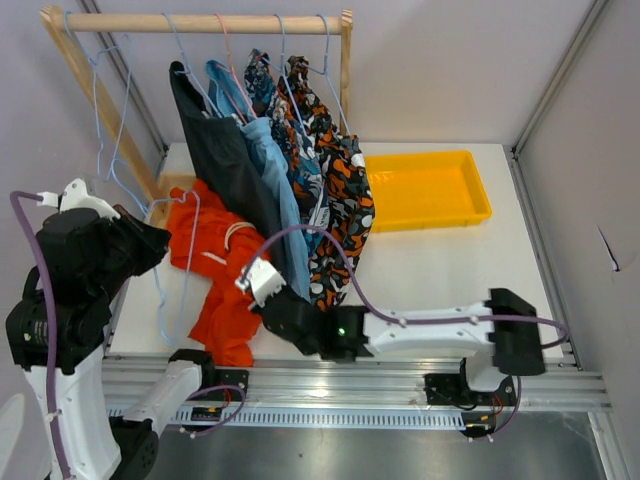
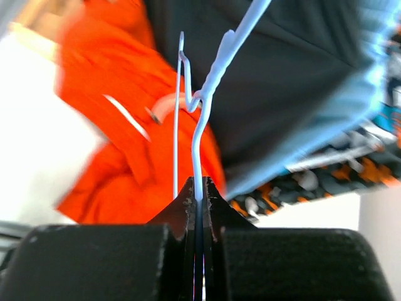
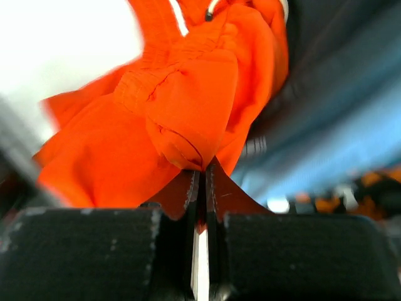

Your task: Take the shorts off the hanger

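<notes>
Plain orange shorts (image 1: pixel 215 255) hang from my right gripper above the table's left side, with a pale blue wire hanger (image 1: pixel 160 300) over them. My left gripper (image 2: pixel 199 185) is shut on that hanger's wire (image 2: pixel 207 100), and the orange shorts (image 2: pixel 113 144) hang behind it. My right gripper (image 3: pixel 202 170) is shut on a fold of the orange shorts (image 3: pixel 188 100); in the top view it (image 1: pixel 258 306) sits at their right edge. Dark grey shorts (image 1: pixel 215 140), light blue shorts (image 1: pixel 275 170) and two printed pairs (image 1: pixel 340 190) hang from the rack.
A wooden rack (image 1: pixel 200 22) spans the back, with bare wire hangers (image 1: pixel 105 110) at its left end. A yellow tray (image 1: pixel 425 222) sits at the back right of the white table (image 1: pixel 450 270). The hanging shorts reach down close to my right wrist.
</notes>
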Robot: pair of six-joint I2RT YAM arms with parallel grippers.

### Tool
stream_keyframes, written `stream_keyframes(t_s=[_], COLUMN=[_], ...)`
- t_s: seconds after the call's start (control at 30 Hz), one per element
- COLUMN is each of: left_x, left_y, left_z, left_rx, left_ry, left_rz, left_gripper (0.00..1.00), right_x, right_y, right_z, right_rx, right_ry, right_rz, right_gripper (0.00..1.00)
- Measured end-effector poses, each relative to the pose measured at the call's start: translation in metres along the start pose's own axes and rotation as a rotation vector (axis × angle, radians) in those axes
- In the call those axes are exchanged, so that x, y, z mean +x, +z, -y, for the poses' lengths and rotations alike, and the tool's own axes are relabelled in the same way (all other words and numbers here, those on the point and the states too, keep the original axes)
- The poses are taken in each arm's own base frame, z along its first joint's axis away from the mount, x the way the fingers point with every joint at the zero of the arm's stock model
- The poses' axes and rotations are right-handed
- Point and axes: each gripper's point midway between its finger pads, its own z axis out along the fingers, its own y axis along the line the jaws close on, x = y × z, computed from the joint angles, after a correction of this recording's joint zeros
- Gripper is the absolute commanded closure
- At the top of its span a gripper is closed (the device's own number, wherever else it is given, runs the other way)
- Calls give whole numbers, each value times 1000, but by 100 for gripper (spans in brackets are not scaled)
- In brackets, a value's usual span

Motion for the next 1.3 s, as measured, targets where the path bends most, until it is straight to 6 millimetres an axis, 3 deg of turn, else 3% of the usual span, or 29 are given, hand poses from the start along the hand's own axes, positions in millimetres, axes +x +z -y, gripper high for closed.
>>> stream_keyframes(t_s=[0.07, 0.17, 0.3, 0.37, 0.47, 0.63, 0.83, 1.1, 1.3], left_x=[-6, -23, -58, -76, -110, -138, -158, -205, -231], left_y=[10, 25, 46, 52, 66, 90, 110, 125, 167], left_z=[-7, -8, 7, 16, 34, 51, 60, 76, 69], left_rx=[-53, -102, -115, -116, -109, -99, -83, -52, -53], left_ry=[16, 58, 113, 134, 162, 212, 275, 323, 310], left_rz=[17, 47, 105, 133, 195, 236, 271, 391, 420], left_gripper=[100, 100, 100, 100, 100, 100, 100, 100, 100], right_x=[-21, -71, -154, -195, -242, -287, -293, -263, -240], right_y=[-42, -110, -186, -212, -241, -276, -292, -298, -292], right_z=[-8, -7, 31, 59, 100, 164, 214, 273, 282], right_rx=[-30, -74, -52, -6, 74, 238, 361, 493, 517], right_ry=[-2, 20, 80, 109, 139, 142, 156, 186, 190], right_rz=[46, 167, 329, 395, 473, 547, 554, 516, 472], right_gripper=[100, 100, 100, 100, 100, 100, 100, 100, 100])
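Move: The orange shorts are already pinched in the right fingers. The yellow box lies about 38 cm ahead, 43 cm to that hand's right and 20 below; the dark shorts hang some 23 ahead, 5 left and 5 above, and the camouflage shorts 18 ahead, 19 right, about level. From the left hand, still holding the bare hanger, the rail's left part is about 32 cm ahead, 10 left and 15 up, with empty hangers 30 ahead, 17 left, 8 up. The orange shorts are swept up and off to the right, about 35 cm higher and 30 cm across to the yellow box's side: the right hand draws back some 9 cm while climbing, then comes forward again, sinks slightly near the end, tips up and turns clockwise. Meanwhile the left hand keeps its grip on the bare hanger and takes it forward and up towards the rail, rolling its left side up. ##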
